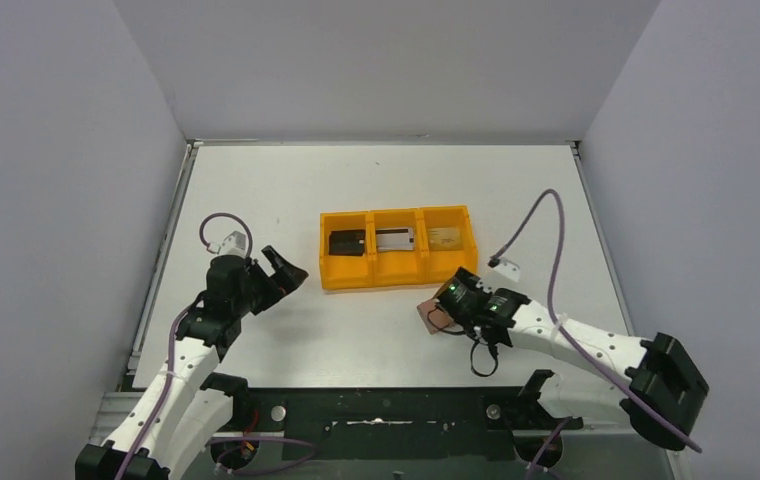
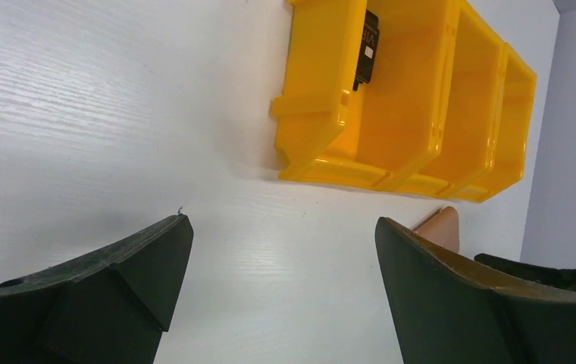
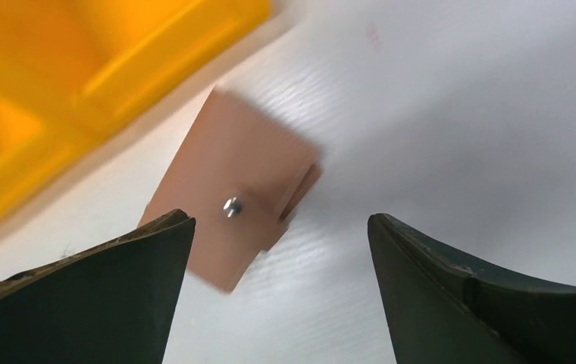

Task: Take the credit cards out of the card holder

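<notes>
The credit cards lie in the orange tray (image 1: 396,272): a black one (image 1: 348,243) on the left, a silvery grey one (image 1: 394,239) in the middle, a gold-tan one (image 1: 443,237) on the right. The black card (image 2: 367,47) also shows in the left wrist view. The brown card holder (image 3: 232,182) lies folded shut on the table, snap up, in front of the tray. My right gripper (image 3: 279,220) hangs open just over it, with the holder nearer its left finger and nothing gripped. My left gripper (image 2: 281,222) is open and empty, left of the tray.
The tray (image 2: 323,106) stands mid-table, close behind the holder (image 1: 427,318). A tip of the holder (image 2: 442,226) peeks past my left gripper's right finger. White walls close in the table on three sides. Cables loop off both arms.
</notes>
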You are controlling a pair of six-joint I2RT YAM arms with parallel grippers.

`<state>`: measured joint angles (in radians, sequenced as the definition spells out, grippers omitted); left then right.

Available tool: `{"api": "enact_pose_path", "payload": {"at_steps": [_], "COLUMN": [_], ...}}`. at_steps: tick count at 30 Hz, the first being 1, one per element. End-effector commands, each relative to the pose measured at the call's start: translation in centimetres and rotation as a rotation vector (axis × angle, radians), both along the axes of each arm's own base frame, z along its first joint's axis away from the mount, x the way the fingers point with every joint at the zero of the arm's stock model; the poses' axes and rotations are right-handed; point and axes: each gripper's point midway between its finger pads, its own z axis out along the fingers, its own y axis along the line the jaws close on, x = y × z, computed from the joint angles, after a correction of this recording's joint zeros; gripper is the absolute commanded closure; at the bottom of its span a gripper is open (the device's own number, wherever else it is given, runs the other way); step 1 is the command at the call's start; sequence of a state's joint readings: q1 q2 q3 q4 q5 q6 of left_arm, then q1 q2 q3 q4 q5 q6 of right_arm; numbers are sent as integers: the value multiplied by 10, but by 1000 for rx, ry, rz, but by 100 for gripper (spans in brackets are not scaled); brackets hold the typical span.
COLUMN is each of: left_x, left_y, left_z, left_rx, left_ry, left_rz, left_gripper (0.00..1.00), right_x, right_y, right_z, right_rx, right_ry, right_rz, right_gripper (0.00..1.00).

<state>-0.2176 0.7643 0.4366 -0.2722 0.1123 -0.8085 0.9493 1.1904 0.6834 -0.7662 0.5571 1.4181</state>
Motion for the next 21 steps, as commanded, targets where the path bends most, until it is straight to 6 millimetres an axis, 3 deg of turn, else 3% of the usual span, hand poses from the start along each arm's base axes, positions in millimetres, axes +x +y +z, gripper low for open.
{"api": "enact_pose_path", "payload": {"at_steps": [1, 7, 13, 17, 21], "left_x": [15, 12, 10, 8, 8], "left_y": [-9, -12, -13, -16, -16], "left_z": [34, 35, 43, 49, 51], "left_rx": [-55, -51, -46, -51, -44], "left_ry": [-130, -110, -134, -147, -148], "left_rz": [-29, -59, -75, -100, -108], "left_gripper": [7, 8, 9, 9, 9], "right_x": [29, 57, 63, 61, 52], "right_y": [-36, -37, -44, -38, -29], "right_z": [8, 17, -9, -27, -42], "right_rx": [36, 148, 114, 113, 144], "right_ry": [-88, -162, -85, -43, -11], "right_rz": [-29, 27, 24, 64, 116], "right_gripper": [14, 23, 29, 37, 39]}}
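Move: The card holder lies about 5 cm ahead of the right hand, 1 cm to its left and some 5 cm below. Beyond it is the yellow bin, its middle roughly 17 cm ahead and 9 cm left of that hand, and the bin's right compartment is about 18 cm straight ahead. From the left hand, the card holder is some 28 cm to the right, about 2 cm back and 11 cm lower. The right hand heads for the card holder's right-hand edge, without a clear sign of touching it. It swings quickly right and forward, about 5 cm each way, then stops going forward and sinks some 3.5 cm, easing back about 1 cm left. The wide-open fingers narrow by roughly a third, leaving the left one close over the holder's edge. ##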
